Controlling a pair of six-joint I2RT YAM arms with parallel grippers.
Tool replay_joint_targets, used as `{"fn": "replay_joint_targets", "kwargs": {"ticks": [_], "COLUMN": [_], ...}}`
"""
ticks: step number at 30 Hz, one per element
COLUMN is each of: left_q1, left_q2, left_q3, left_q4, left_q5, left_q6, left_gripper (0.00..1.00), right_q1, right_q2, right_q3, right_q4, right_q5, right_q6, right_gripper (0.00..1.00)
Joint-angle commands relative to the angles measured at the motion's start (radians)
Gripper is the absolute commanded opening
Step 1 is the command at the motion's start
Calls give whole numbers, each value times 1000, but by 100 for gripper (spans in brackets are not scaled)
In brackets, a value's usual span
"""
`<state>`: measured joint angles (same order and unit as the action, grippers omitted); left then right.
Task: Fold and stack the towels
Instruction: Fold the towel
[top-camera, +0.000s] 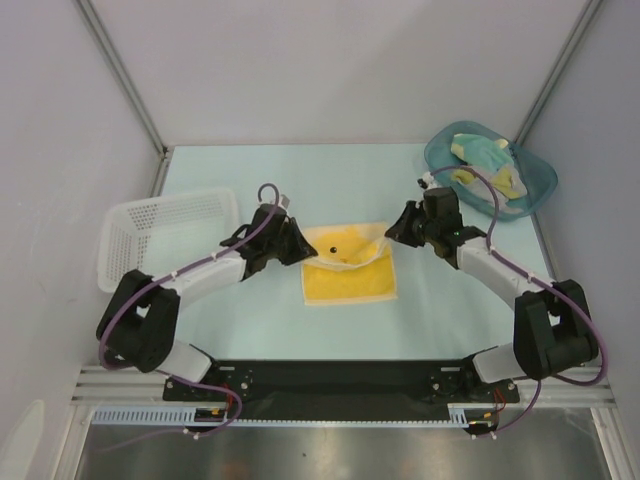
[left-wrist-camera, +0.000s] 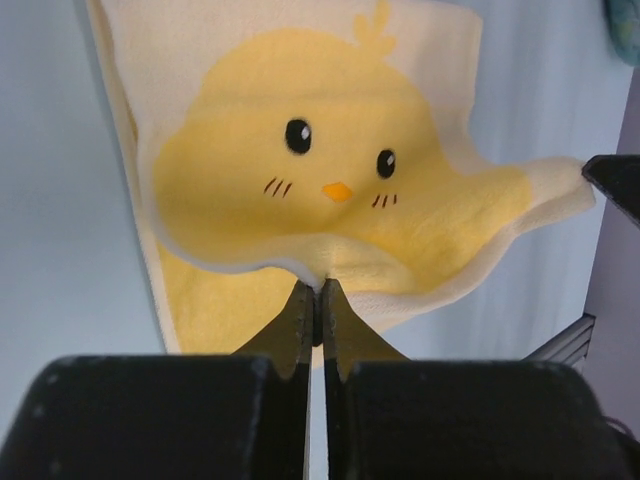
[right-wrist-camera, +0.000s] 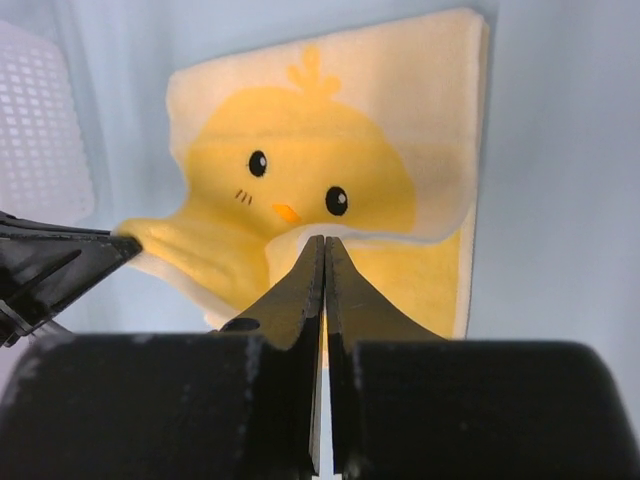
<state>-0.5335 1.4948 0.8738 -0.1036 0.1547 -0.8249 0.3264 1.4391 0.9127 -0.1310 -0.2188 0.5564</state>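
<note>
A yellow towel with a chick face (top-camera: 350, 283) lies in the middle of the table, the front edge of its folded-over top layer raised off the surface. My left gripper (top-camera: 303, 250) is shut on that edge's left corner. In the left wrist view the closed tips (left-wrist-camera: 318, 288) pinch the towel's (left-wrist-camera: 290, 170) white hem. My right gripper (top-camera: 392, 232) is shut on the right corner; its tips (right-wrist-camera: 323, 242) meet at the hem below the chick face (right-wrist-camera: 300, 160). More towels, pale yellow and teal (top-camera: 482, 152), lie bunched in the teal tub (top-camera: 535, 185) at the back right.
A white mesh basket (top-camera: 165, 235) stands at the left, just behind my left arm. The teal tub sits close behind my right arm. Grey walls with metal posts close off the back and both sides of the table.
</note>
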Motion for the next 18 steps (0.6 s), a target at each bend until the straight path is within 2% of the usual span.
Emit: {"fn": "replay_joint_targets", "kwargs": {"ticks": [1, 6, 14, 18], "left_q1": [-19, -77, -172, -181], "left_q2": [-88, -143, -163, -189], "left_q3": [-131, -265, -305, -318], "left_q4": [85, 159, 59, 0], "left_q5": [8, 36, -20, -58], "left_q6": [23, -22, -45, -48], "left_gripper": [0, 0, 2, 3], "right_q1": [8, 11, 40, 40], "right_q2": [-93, -152, -223, -230], "right_q3": [-113, -261, -317, -334], "right_q4": [54, 82, -38, -81], "right_q5": [-22, -45, 24, 52], "right_q6": [-29, -7, -6, -3], "right_gripper": [0, 0, 0, 0]}}
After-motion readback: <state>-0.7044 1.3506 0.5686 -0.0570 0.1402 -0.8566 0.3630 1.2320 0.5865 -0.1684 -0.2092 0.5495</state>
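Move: The left hand holds one near corner of the upper layer in the air; the lower layer's near-left corner lies about 10 cm back, 2 cm left and 6 cm below. The right hand holds the other, with the near-right corner some 9 cm back, 4 cm right and 8 cm down. The white basket's middle is roughly 32 cm left and 4 cm ahead of the left hand; the blue bin's is around 26 cm right and 22 cm ahead of the right hand. Keep both grippers shut on the upper layer and draw its raised edge swiftly back and down together towards the lower layer's near corners, each hand about 10 cm back and some 6 cm lower, the right drifting 2 cm outward. Tip the fingers slightly further down, and ease off as the hands get low, still pulling back a little once the sinking stops. ##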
